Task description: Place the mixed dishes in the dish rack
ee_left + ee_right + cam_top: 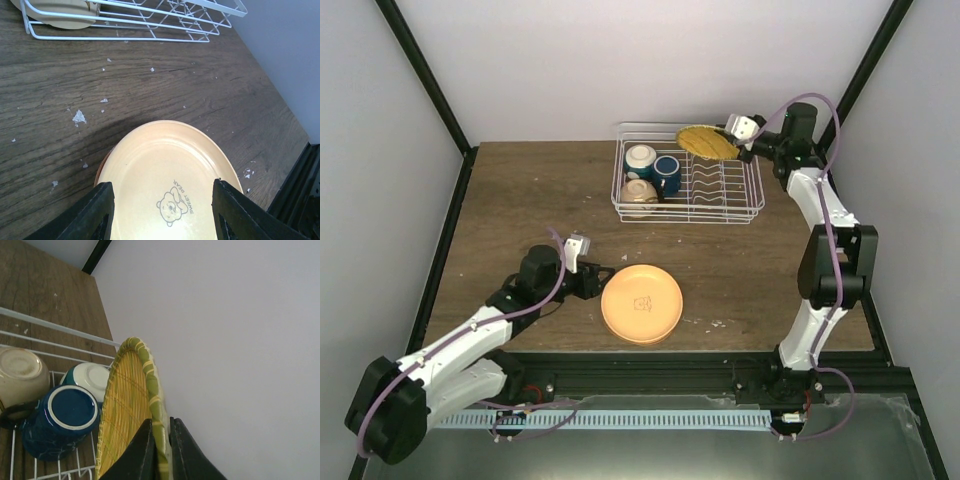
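Note:
The white wire dish rack (690, 217) stands at the back of the table. Inside its left end sit two bowls (641, 158) (639, 192) and a dark blue cup (667, 172), all upside down. My right gripper (161, 422) is shut on the green rim of a yellow woven-pattern plate (125, 400), which is held on edge above the rack's back right part (706, 142). A pale orange plate (641, 302) with a bear print lies flat near the front edge. My left gripper (162, 186) is open at its left rim, with the plate (165, 155) showing between the fingers.
White crumbs dot the wooden table (78, 117) between the plate and the rack (120, 39). A grey wall rises close behind the rack. Black frame posts stand at the table's back corners. The rack's right half holds bare upright prongs (720, 185).

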### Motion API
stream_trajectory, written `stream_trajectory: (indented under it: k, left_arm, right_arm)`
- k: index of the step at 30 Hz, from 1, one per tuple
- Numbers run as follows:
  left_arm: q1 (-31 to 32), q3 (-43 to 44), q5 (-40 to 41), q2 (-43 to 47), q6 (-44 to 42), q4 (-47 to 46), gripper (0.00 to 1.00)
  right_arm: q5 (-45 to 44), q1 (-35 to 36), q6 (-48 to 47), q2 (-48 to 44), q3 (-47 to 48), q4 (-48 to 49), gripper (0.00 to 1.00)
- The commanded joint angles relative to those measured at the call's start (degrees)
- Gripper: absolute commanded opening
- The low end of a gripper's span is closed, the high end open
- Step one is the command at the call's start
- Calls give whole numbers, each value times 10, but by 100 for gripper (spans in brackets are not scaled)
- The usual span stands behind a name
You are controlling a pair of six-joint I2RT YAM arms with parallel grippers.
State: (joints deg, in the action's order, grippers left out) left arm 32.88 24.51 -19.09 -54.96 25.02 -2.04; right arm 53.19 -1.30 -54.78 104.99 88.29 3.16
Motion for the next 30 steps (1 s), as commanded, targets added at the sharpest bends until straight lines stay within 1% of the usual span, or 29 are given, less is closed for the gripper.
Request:
stream_trajectory:
  k: [1,7,13,19,27,28,30]
  left_arm:
    - [0,4,2,12,-15,-5,56]
    - [0,7,9,4,-23,-6,56]
    - [1,-8,11,-10,-15,-44,56]
    - [0,-5,19,-31,-23,-44,56]
    - [0,4,21,-62,-28,-53,56]
    - [0,4,20,-66,-27,-54,56]
    - [0,4,20,-73,-24,-59,56]
  right_arm:
    - [33,-4,-96,19,58,-35,1]
    - [26,-7,-159,71,122,-94,1]
    - [8,-10,-203,112,154,-130,1]
    - [1,-12,-226,147,156,-150,1]
    - [-9,-13,-222,177,150,-133,1]
    - [-10,-13,-215,177,142,-122,2]
    - [-14,-14,-201,171,119,-88,10]
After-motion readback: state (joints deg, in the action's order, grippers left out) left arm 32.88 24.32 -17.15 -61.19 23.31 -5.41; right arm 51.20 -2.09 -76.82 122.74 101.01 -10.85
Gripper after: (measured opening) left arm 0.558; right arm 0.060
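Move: The back slot of the dish rack's wavy tines, where the woven plate is headed, lies from the right hand about 10 cm ahead, 6 cm left and 18 cm below. At rack height, some 20 cm below that hand, stand the blue mug, 4 cm ahead and 15 cm left, and the teal mug, 10 cm ahead and 21 cm left. From the left hand, the orange plate's middle is roughly 8 cm right, 2 cm back and 9 cm below. The woven plate, still pinched by its right edge, is lowered into the rack to the right of the blue mug: the right hand carries it down about 11 cm and 5 cm forward, sinking fastest late on and easing off at the end, while rolling its left side down a dozen degrees. The empty left hand, fingers staying open, sinks about 2 cm late on towards the orange plate. ##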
